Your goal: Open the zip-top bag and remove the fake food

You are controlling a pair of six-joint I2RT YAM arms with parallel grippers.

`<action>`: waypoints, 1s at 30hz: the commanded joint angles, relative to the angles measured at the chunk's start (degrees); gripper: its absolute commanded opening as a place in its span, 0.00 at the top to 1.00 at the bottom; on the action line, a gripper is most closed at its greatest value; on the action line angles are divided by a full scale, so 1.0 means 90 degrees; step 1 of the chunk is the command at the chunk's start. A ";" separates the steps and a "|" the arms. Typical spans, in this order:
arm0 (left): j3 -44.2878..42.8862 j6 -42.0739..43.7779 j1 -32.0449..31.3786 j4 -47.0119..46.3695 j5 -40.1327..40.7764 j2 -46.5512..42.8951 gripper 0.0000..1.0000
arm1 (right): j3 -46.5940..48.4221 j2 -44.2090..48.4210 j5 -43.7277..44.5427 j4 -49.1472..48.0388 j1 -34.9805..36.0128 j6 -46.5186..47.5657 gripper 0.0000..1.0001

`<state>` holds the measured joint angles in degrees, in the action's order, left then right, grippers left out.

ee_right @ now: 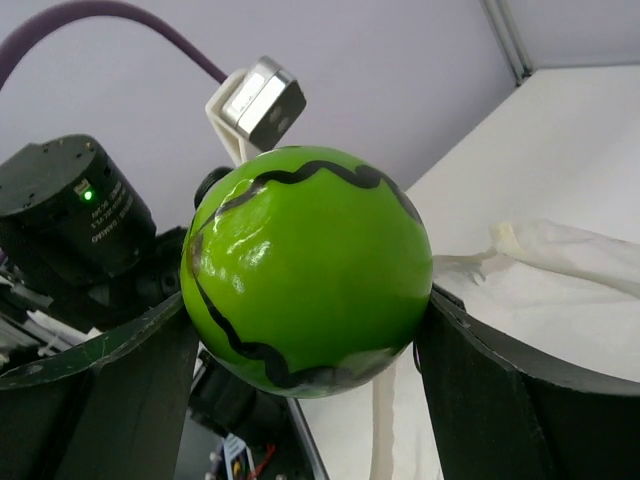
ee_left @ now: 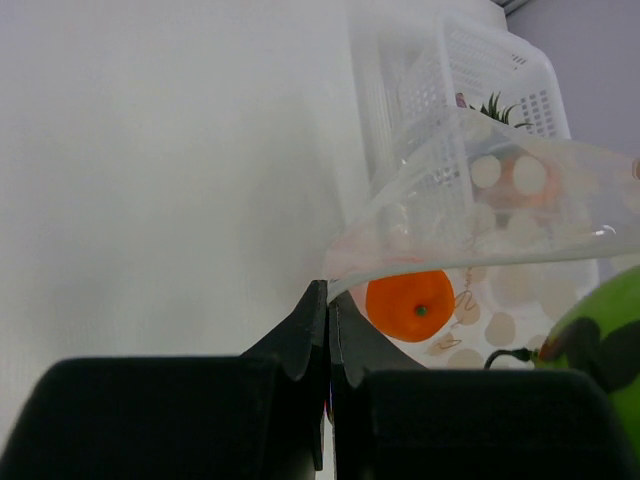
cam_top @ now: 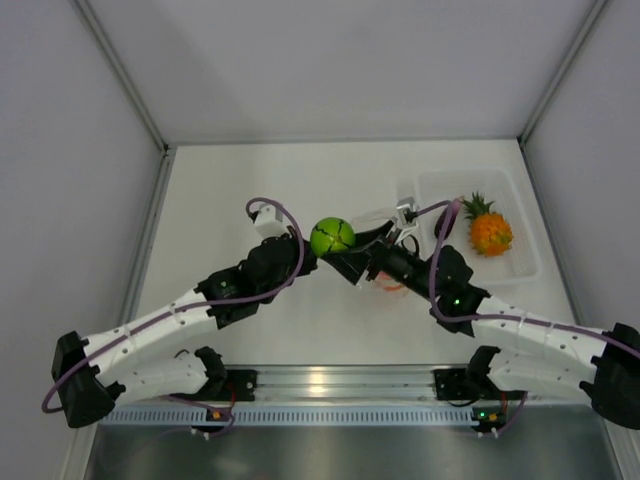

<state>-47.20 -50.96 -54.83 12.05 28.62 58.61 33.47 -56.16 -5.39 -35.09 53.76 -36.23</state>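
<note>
My right gripper (ee_right: 300, 318) is shut on the green ball with black marks (ee_right: 305, 265), holding it in the air; from above, the ball (cam_top: 332, 236) sits at mid-table over the bag's left end. My left gripper (ee_left: 328, 292) is shut on the rim of the clear, dotted zip-top bag (ee_left: 480, 230), which gapes open. A small orange (ee_left: 410, 305) lies inside the bag. The bag (cam_top: 385, 232) hangs from the left gripper (cam_top: 303, 262) only. An orange pineapple (cam_top: 489, 230) with green leaves lies in the tray.
A rigid clear plastic tray (cam_top: 520, 262) stands at the right, just beyond the bag; it shows as a gridded basket (ee_left: 500, 60) in the left wrist view. Grey walls close off the table at the back and sides. Both arms meet at mid-table.
</note>
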 commanded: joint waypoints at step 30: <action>0.0655 -0.0198 0.0047 0.0975 0.1293 -0.1268 1.00 | 0.2158 0.0703 0.1925 0.3690 -0.0581 0.0957 0.62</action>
<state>-41.69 -53.67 -54.57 18.74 37.17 48.82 47.00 -52.56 2.79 -19.51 51.44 -35.42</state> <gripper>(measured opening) 0.023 0.787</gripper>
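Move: The green ball is already out of the bag in the right hand's fingers; the white basket for it lies about 24 cm ahead of that hand, 34 cm to the right and 28 cm below. In the basket the eggplant is about 23 cm ahead and 27 cm right, the pineapple some 20 cm ahead and 37 cm right. From the left hand, pinching the bag's rim, the ball is 5 cm back, 4 cm right and 9 cm above; the bagged orange fruit sits level, 14 cm right, 19 cm below. The green ball, kept in the right hand's grip, first goes some 4 cm to the left and a little forward as the wrist rolls, then swings back about 8 cm to the right while rising, towards the basket, the hand turning clockwise. Still pinching the bag's rim, the left hand sinks 2 cm, then pulls left. ##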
